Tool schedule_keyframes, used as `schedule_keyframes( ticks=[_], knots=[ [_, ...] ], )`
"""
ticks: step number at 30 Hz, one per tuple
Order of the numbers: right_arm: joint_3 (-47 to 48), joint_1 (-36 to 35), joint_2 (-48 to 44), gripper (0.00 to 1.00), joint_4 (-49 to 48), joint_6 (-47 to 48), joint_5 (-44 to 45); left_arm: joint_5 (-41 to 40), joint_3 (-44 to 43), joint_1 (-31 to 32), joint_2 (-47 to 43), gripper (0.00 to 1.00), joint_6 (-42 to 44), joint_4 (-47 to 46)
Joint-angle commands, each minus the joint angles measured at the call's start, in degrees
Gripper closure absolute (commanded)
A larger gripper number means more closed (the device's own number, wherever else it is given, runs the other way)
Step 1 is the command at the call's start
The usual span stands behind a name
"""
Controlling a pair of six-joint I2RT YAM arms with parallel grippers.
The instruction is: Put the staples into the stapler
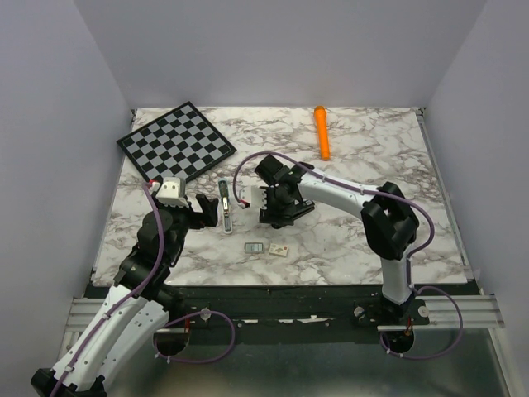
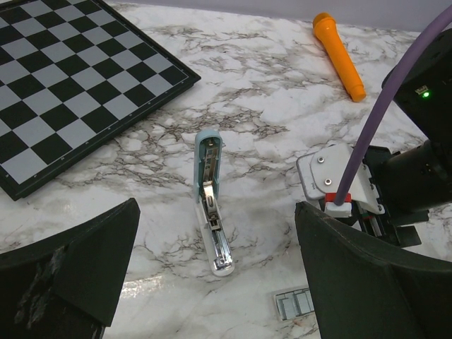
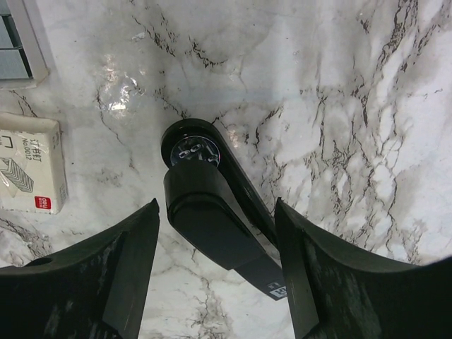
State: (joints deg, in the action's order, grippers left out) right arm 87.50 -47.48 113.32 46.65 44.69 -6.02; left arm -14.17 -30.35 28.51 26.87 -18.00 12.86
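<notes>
The black stapler [image 3: 212, 219] lies on the marble between the fingers of my right gripper [image 3: 215, 205]. Its top arm is raised toward the camera and its round metal end shows. The jaws stand apart, with marble visible between the left finger and the stapler. From above, the right gripper [image 1: 277, 215] hides most of the stapler. The staples [image 1: 254, 247], silvery-grey blocks in a small tray [image 2: 293, 304], rest near the front of the table, also seen at the right wrist view's top left [image 3: 13, 42]. My left gripper [image 2: 217, 212] hangs wide open and empty, high above the table.
Under the left gripper [image 1: 207, 211] lies a pale blue and white stapler [image 2: 210, 198], open, with a metal channel. A small white printed box [image 3: 32, 166] sits beside the staples. A chessboard [image 1: 176, 141] is at the back left and an orange toy microphone [image 1: 321, 131] at the back.
</notes>
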Motion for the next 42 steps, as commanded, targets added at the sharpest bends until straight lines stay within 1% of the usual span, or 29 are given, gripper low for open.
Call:
schedule_keyframes(
  ticks=[1,3,5,6,7,8,10,11,12,13,15,16,17,19,21,22,24,25,28,30,31,32,34,35,36,40,41,42],
  knots=[
    [2.23,-0.68,2.35,0.31,1.34,1.46,1.28,-0.5,0.55,-0.21,0.28,0.01,0.42,-1.35],
    [2.58,-0.59,2.43,0.34,1.25,1.28,1.28,-0.5,0.64,-0.21,0.2,0.01,0.42,-1.44],
    [2.76,-0.59,2.43,0.38,1.33,1.28,1.63,-0.42,0.64,-0.21,0.2,0.01,0.42,-1.35],
    [2.76,-0.59,2.43,0.39,1.25,1.28,1.71,-0.42,0.64,-0.3,0.2,0.01,0.42,-1.26],
    [2.76,-0.59,2.26,0.42,1.16,1.19,1.89,-0.42,0.64,-0.21,0.2,0.01,0.42,-1.26],
    [2.76,-0.59,2.17,0.42,1.25,1.02,1.89,-0.42,0.64,-0.21,0.11,0.01,0.42,-1.35],
    [2.85,-0.59,2.0,0.47,1.25,0.49,1.54,-0.33,0.64,-0.21,0.02,0.01,0.42,-1.26],
    [2.85,-0.59,1.47,0.47,1.16,0.32,1.37,-0.24,0.64,-0.21,0.02,0.01,0.33,-1.26],
    [2.93,-0.59,1.29,0.5,1.16,-0.21,1.36,-0.15,0.64,-0.21,-0.07,0.01,0.33,-1.26],
    [3.02,-0.59,1.03,0.57,1.16,-0.47,1.36,-0.06,0.64,-0.21,-0.15,0.01,0.33,-1.26],
    [3.11,-0.42,0.33,0.67,1.16,-1.35,1.54,0.37,0.73,-0.21,-0.07,0.01,0.33,-1.35],
    [3.11,-0.33,-0.02,0.75,1.07,-1.79,1.28,0.64,0.73,-0.21,-0.15,0.01,0.25,-1.44],
    [3.11,-0.15,-0.29,0.75,1.07,-2.06,1.01,0.81,0.73,-0.21,-0.15,0.01,0.25,-1.44],
    [3.02,0.37,-1.6,0.83,0.72,-3.37,0.31,1.69,0.73,-0.21,-0.16,0.01,0.16,-1.52],
    [2.5,0.81,-3.53,0.85,-0.15,-4.95,-0.39,2.48,0.9,-0.21,-0.16,0.01,-0.02,-1.79],
    [2.06,1.08,-4.59,0.9,-0.68,-5.66,-1.87,3.88,0.99,-0.21,-0.24,0.01,-0.02,-1.96],
    [0.05,2.21,-6.7,0.94,-3.31,-7.85,-3.99,5.47,1.17,-0.21,-0.24,0.01,-0.11,-2.66],
    [-0.84,2.57,-9.49,0.99,-4.45,-8.64,-5.83,7.56,1.34,-0.21,-0.16,0.01,-0.19,-3.02],
    [-5.14,3.8,-15.12,0.99,-8.94,-11.28,-8.29,11.7,1.52,-0.21,0.63,0.01,-0.81,-5.04],
    [-7.43,4.59,-18.29,0.99,-12.35,-13.29,-9.7,16.35,1.08,-0.21,1.6,0.01,-1.25,-7.22],
    [-10.05,4.85,-19.7,0.99,-13.59,-14.09,-10.58,17.85,0.82,-0.21,3.0,0.01,-1.6,-8.02],
    [-11.12,5.12,-22.76,0.99,-14.82,-14.88,-12.59,21.52,0.64,-0.21,3.79,0.01,-1.6,-8.81],
    [-14.01,5.73,-25.59,0.99,-17.47,-17.08,-15.75,25.32,-0.41,-0.21,6.68,0.02,-0.99,-11.19],
    [-14.98,6.0,-27.78,0.99,-18.26,-17.7,-16.56,26.9,-0.85,-0.21,7.83,0.02,-0.12,-11.8],
    [-15.78,6.17,-29.1,0.99,-19.4,-18.66,-17.0,30.31,-1.81,-0.21,8.89,0.02,0.42,-12.59],
    [-19.73,6.26,-34.56,0.99,-22.48,-21.04,-18.93,37.1,-4.72,-0.21,15.03,0.02,4.1,-12.6],
    [-21.57,6.35,-35.87,0.99,-23.44,-21.48,-20.68,39.2,-5.16,-0.21,15.83,0.02,4.98,-13.99],
    [-22.54,6.44,-37.1,0.99,-25.45,-22.01,-21.57,41.22,-5.77,-0.21,16.71,0.04,7.17,-14.7]
  ],
)
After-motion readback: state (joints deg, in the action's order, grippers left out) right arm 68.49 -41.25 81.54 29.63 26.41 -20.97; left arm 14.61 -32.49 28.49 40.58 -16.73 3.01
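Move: The black stapler lies almost under the right hand, between its open fingers, its middle about 1 cm ahead, 1 cm right and 2 cm below. From the right hand, the white staple carton is 9 cm back and 3 cm left, the grey staple tray 9 cm back and 9 cm left, and the open pale-blue stapler 3 cm ahead and 18 cm left, all some 4 cm below. From the left hand the black stapler is roughly 5 cm ahead, 22 cm right, 20 cm below. Straddling the black stapler, the right hand stays low while its fingers close and pinch its sides, then lifts it about 13 cm, drawing back slightly late on, and tilts some 35 degrees so the fingers swing from down towards the left. Late on, the open left hand comes about 9 cm right towards the black stapler, turning roughly 30 degrees clockwise. ##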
